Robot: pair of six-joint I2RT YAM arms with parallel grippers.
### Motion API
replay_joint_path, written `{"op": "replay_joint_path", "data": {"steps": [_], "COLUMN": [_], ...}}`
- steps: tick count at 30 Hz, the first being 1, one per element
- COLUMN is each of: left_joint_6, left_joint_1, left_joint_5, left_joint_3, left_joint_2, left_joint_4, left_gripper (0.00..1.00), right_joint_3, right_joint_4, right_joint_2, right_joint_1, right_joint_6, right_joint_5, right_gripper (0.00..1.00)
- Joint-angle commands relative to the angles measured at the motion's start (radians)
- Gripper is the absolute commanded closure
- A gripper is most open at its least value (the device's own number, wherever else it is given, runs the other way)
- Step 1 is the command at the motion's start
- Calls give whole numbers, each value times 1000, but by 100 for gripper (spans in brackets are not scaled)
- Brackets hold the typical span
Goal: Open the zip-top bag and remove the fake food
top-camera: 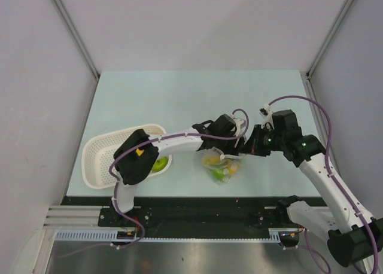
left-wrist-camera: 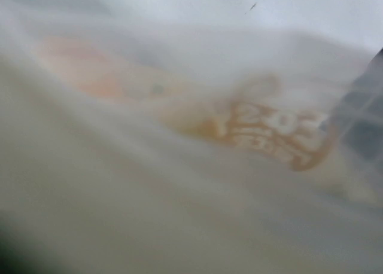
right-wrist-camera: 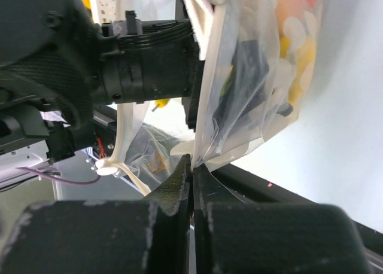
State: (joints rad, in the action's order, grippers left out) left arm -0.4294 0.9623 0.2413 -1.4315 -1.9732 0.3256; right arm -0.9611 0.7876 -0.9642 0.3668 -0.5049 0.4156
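The zip-top bag hangs just above the table's near edge, with fake food in yellow, green and orange inside. My right gripper is shut on the bag's top edge, with a fold of clear plastic pinched between its jaws. The fruits show through the film. My left gripper sits at the bag's mouth, right against the right gripper. Blurred plastic with an orange print fills the left wrist view and hides its fingers.
A white perforated basket stands at the table's near left, partly under the left arm, with a green apple inside. The black base rail runs just below the bag. Grey walls close both sides.
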Motion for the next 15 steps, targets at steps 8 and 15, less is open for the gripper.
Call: {"op": "replay_joint_path", "data": {"steps": [8, 15], "left_joint_6": [-22, 30], "left_joint_1": [15, 15], "left_joint_5": [-145, -157], "left_joint_3": [19, 31], "left_joint_2": [-79, 31], "left_joint_4": [-63, -42], "left_gripper": [37, 71], "right_joint_3": [32, 22], "right_joint_4": [55, 52], "right_joint_2": [59, 48], "right_joint_1": [-9, -14], "right_joint_6": [-14, -3], "right_joint_5": [-11, -21], "right_gripper": [100, 100]}}
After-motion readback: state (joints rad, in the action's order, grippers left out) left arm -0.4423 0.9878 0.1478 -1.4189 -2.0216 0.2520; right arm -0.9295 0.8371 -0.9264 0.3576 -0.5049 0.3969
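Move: The left hand is inside the bag mouth, with yellow food about 4 cm below its fingertips and some 2 cm back, level sideways. Green food lies roughly 7 cm back, 4 cm left and 5 cm down. From the right hand, which still pinches the bag's rim, the yellow food is about 7 cm left, 2 cm back and some 15 cm below. Left hand sinks about 2 cm, fingers then closing partway around yellow food; right eases back, keeping the rim pinched. ##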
